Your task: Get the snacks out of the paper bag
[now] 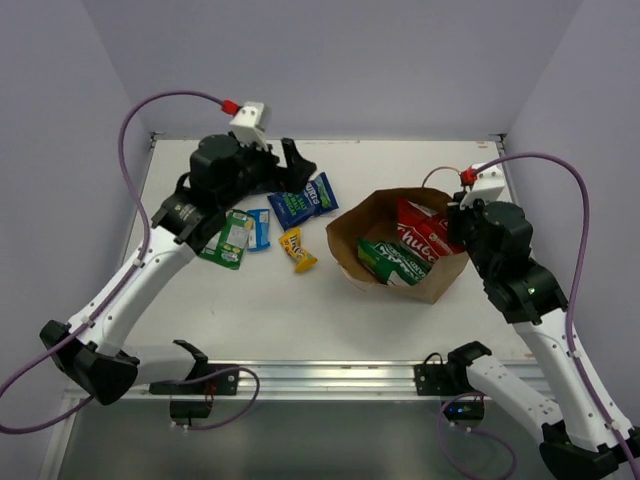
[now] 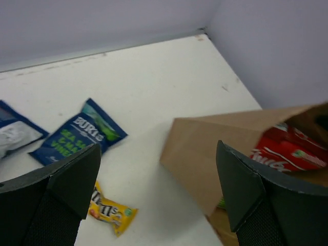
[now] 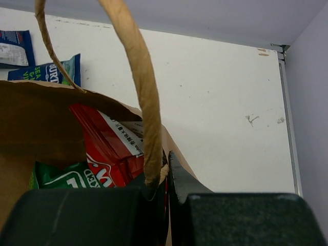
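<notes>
The brown paper bag (image 1: 350, 238) (image 2: 215, 143) lies tilted open on the right of the table. Inside it show a red chip bag (image 1: 425, 236) (image 3: 110, 148) and a green bag (image 1: 393, 262) (image 3: 59, 179). My right gripper (image 1: 456, 214) (image 3: 167, 177) is shut on the paper bag's rim beside its handle (image 3: 138, 87). Out on the table lie a blue packet (image 1: 303, 201) (image 2: 77, 136), a small yellow packet (image 1: 297, 249) (image 2: 110, 210), a green-white packet (image 1: 230, 240) and a smaller blue one (image 1: 260, 228). My left gripper (image 1: 300, 160) (image 2: 159, 192) hangs open and empty above the table, between the blue packet and the bag.
White tabletop with grey walls at the back and both sides. A metal rail (image 1: 320, 378) runs along the near edge. Purple cables loop from both wrists.
</notes>
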{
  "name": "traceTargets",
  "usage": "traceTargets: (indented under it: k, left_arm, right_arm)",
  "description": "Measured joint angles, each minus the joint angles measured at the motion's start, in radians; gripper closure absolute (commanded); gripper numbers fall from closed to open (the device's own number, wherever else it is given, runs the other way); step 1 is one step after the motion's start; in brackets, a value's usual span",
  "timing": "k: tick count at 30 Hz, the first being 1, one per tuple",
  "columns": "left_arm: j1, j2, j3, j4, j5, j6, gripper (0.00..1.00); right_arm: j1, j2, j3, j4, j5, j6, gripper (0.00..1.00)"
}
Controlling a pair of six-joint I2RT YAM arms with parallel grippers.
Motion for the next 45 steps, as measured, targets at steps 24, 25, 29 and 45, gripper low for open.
traceTargets:
  k: [24,25,29,45]
  left_arm:
    - [-0.804,0.258,0.018,-0.147,-0.215,0.524,0.08]
    - [-0.804,0.272,0.018,-0.146,-0.217,0.548,0.09]
    - [-0.803,0.333,0.018,-0.146,-0.22,0.629,0.11]
    - [-0.755,0.494,0.03,-0.139,-0.163,0.742,0.9]
  right_arm:
    - [0.054,-0.01,-0.024,0.058,-0.166,-0.197,0.99]
    - [0.056,-0.01,-0.024,0.059,-0.167,-0.2,0.99]
    - [0.063,-0.01,-0.026,0.06,-0.171,-0.209,0.99]
    - [0.087,-0.029,-0.055,0.099,-0.188,-0.22,0.99]
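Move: The green packet lies inside the open paper bag, about 13 cm back, 23 cm to the right and 27 cm below the left hand. The red packet beside it is some 7 cm back, 28 cm right and 22 cm down; on the table, the yellow packet is about 5 cm back and 1 cm right of the left hand, 36 cm below. From the right hand, the green packet is roughly 4 cm back, 7 cm left and 22 cm lower. The left fingers end up pinching the gathered end of the green packet. Wide open, the left hand first sweeps back and right about 20 cm each way from above the laid-out snacks, then sinks into the paper bag, some 23 cm down in all, turning clockwise with its left side rising, and closes only at the bottom. The right hand keeps its grip on the bag's rim by the handle, drawing it about 5 cm left and turning counter-clockwise. ##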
